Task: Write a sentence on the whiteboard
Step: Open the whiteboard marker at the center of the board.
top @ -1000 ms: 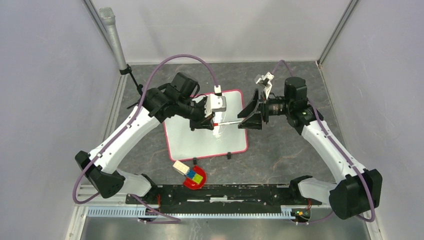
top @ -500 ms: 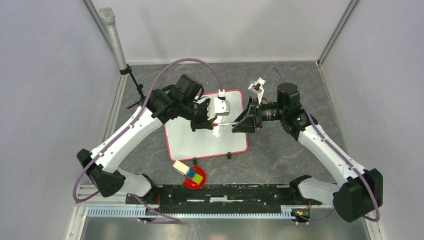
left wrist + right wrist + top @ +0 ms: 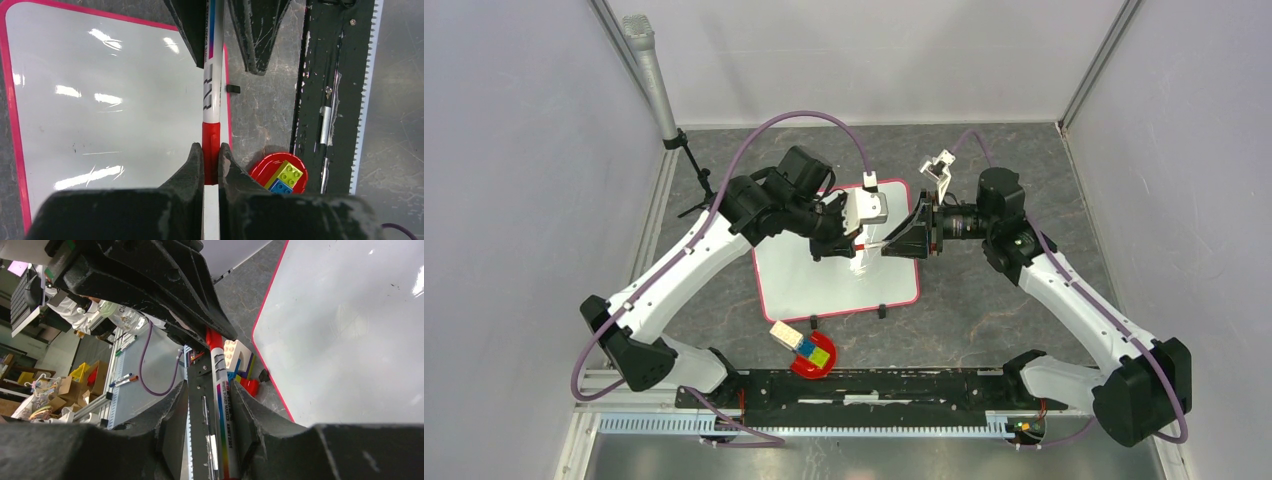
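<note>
The whiteboard (image 3: 824, 285) lies flat on the table, white with a pink border; it also shows as the whiteboard (image 3: 100, 100) and whiteboard (image 3: 350, 330) in the wrist views. Above its far right part a whiteboard marker (image 3: 874, 245) is held level between both arms. My left gripper (image 3: 849, 243) is shut on the marker's red cap (image 3: 211, 145). My right gripper (image 3: 894, 243) straddles the white barrel (image 3: 222, 405). The right gripper (image 3: 210, 387) has one finger against the barrel and a gap on the other side. The left gripper (image 3: 211, 152) pinches the cap tightly.
A red bowl (image 3: 812, 360) with coloured bricks sits near the board's front edge, beside a tan block (image 3: 784, 335). Two black clips (image 3: 881, 311) stick out from that edge. A microphone stand (image 3: 656, 90) rises at the back left. The black rail (image 3: 874, 385) runs along the front.
My right gripper has slid left along the marker toward the left gripper, and its jaws have narrowed around the barrel. The left gripper kept its grip on the cap.
</note>
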Tool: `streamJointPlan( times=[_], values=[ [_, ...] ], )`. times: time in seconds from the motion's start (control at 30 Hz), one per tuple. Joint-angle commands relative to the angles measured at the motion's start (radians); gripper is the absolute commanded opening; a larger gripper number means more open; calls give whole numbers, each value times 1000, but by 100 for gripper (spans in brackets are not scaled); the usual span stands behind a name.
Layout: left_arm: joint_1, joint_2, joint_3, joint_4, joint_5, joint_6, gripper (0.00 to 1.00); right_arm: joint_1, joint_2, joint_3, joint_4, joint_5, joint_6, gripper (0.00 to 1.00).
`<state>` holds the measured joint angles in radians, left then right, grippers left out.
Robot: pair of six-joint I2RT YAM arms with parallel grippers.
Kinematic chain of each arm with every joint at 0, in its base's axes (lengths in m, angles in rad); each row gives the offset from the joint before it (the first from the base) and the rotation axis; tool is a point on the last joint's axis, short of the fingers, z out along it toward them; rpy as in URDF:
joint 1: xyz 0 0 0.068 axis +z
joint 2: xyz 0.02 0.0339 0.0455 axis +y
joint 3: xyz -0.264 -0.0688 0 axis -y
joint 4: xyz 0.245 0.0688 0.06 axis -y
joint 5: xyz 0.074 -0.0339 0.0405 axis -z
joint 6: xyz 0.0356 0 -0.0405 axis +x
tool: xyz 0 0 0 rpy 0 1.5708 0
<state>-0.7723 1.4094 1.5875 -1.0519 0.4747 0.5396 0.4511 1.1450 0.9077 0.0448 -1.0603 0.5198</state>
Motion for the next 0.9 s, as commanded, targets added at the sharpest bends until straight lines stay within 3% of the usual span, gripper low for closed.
streamJointPlan(
  times=[0.0,0.4,0.57,0.7,0.87],
  values=[
    [-17,16,36,42,30,-8,2,20,-14,-3,55,-10,15,40],
    [-36,39,63,54,12,-33,2,31,-10,-7,71,0,21,32],
    [-36,39,63,65,16,-52,2,31,-4,-4,66,3,14,21],
    [-35,30,43,65,-4,-52,2,28,9,13,31,8,-12,0],
    [11,-20,-38,66,16,-53,2,-32,16,46,-43,-6,-72,0]
  ],
)
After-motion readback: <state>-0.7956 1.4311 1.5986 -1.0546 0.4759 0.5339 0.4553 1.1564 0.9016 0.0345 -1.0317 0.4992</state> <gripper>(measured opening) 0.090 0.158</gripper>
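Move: My left hand already pinches the marker's red cap; the marker's middle lies about 5 cm to its right and a little above. My right hand's open fingers straddle the barrel, the middle only about 1 cm to their left. From my left hand, the whiteboard's centre is some 11 cm ahead, 4 cm left and 25 cm below, and the red dish with blocks about 12 cm back, 8 cm left and equally far below. I close my right fingers from nearly half open until they pinch the marker's barrel just beyond the cap, keeping that hand almost in place, with a sink of barely 1 cm at the end. Early on, my left hand carries the capped end about 1 cm right and slightly back, farther between the right fingers, then stays there and keeps its pinch on the cap. ##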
